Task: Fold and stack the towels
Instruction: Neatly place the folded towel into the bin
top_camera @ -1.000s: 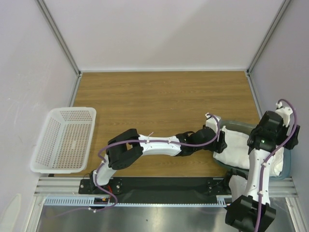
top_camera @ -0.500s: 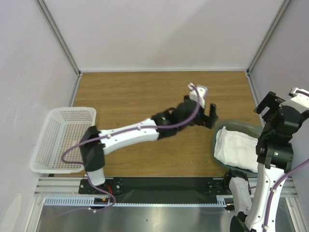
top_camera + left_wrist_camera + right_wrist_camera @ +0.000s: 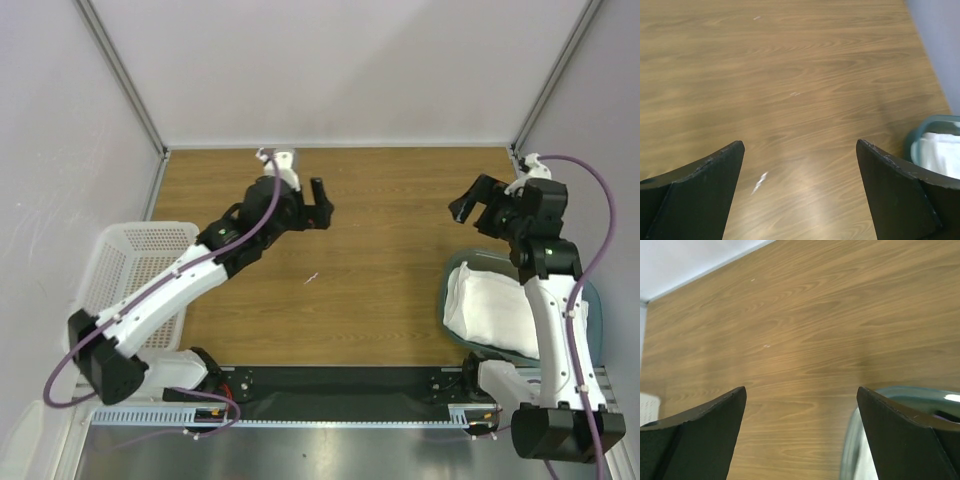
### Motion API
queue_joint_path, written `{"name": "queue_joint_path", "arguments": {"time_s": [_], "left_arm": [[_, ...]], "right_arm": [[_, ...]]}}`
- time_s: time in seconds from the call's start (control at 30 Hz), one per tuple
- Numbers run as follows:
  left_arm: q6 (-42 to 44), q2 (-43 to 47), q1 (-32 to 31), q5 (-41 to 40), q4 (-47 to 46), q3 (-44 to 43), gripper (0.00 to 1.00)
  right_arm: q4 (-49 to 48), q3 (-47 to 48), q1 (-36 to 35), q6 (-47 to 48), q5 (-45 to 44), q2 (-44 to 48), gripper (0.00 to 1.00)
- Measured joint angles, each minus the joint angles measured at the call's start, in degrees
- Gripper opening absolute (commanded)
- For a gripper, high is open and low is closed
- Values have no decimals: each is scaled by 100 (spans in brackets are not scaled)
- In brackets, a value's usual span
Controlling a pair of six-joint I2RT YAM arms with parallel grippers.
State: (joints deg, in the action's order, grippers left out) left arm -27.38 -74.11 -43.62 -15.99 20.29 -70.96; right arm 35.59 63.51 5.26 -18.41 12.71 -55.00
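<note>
A white towel (image 3: pixel 488 310) lies bunched inside the translucent teal bin (image 3: pixel 452 268) at the table's near right. The left wrist view shows the same towel (image 3: pixel 942 152) at its right edge. My left gripper (image 3: pixel 322 203) hovers over bare wood at the back left of centre, far from the bin, open and empty (image 3: pixel 800 145). Just beyond the bin's far rim, my right gripper (image 3: pixel 465 200) is held above the table, also open with nothing between its fingers (image 3: pixel 801 390). No other towel is in view.
A white perforated basket (image 3: pixel 140 280) sits at the table's left edge, beside the left arm's elbow. The wooden tabletop (image 3: pixel 390 240) stretches between the two grippers, with a small white scrap (image 3: pixel 311 277) on it. Grey walls close in the back and both sides.
Both grippers have opened wide and left the bin. The left arm swung back and to the left across the table. The right arm rose and moved to the bin's far side.
</note>
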Motion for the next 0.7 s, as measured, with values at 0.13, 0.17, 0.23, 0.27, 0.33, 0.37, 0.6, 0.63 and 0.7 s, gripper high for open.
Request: {"name": "queue_joint_path", "arguments": {"time_s": [0.13,0.17,0.23,0.27,0.33,0.37,0.6,0.63,0.7], "left_arm": [[-70,739,719,199,184,726,100],[-87,911,977,317,199,938,100],[-118,1215,1486,487,286,1344,100],[-122,1342,1757,616,337,1523,100],[-122,1554,2190,769,431,1805,100],[-116,1646,2341,807,501,1891,100],[-59,1912,2570,1029,632,1897,100],[-52,1908,2570,1049,627,1897,100],[-50,1867,2575,1080,634,1897,100]], "right_arm": [[-354,-15,-466,-105,7,-374,100],[-474,-42,-560,-107,0,-470,100],[-721,-175,-660,-109,9,-621,100],[-841,-260,-693,-111,24,-675,100],[-1091,-457,-737,-133,37,-754,100],[-1200,-555,-739,-144,31,-787,100],[-2127,-1292,-739,-155,-212,-951,100],[-2157,-1309,-739,-186,-297,-1027,100],[-2184,-1290,-741,-313,-538,-1270,100]]}}
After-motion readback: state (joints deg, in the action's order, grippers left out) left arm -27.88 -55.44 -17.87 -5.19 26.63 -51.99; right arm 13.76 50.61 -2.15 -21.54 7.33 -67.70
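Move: The folded white towel already lies in the green bin, its middle roughly 12 cm back and 13 cm to the right of the right hand and some 22 cm below it; the bin's own middle is about 2 cm farther right. From the left hand the towel is about 62 cm to the right, 13 cm back and 22 cm lower. The empty white bin stands some 47 cm to the left hand's left and 7 cm back. Swinging left about 16 cm and sinking some 6 cm, the left hand carries on away from the towel towards the empty white bin, turns about 15 degrees counter-clockwise, then stops. The right hand sinks about 10 cm and reaches forward about 6 cm, drifting left before easing partly back, over the far-left side of the green bin. Both grippers stay wide open and hold nothing. ##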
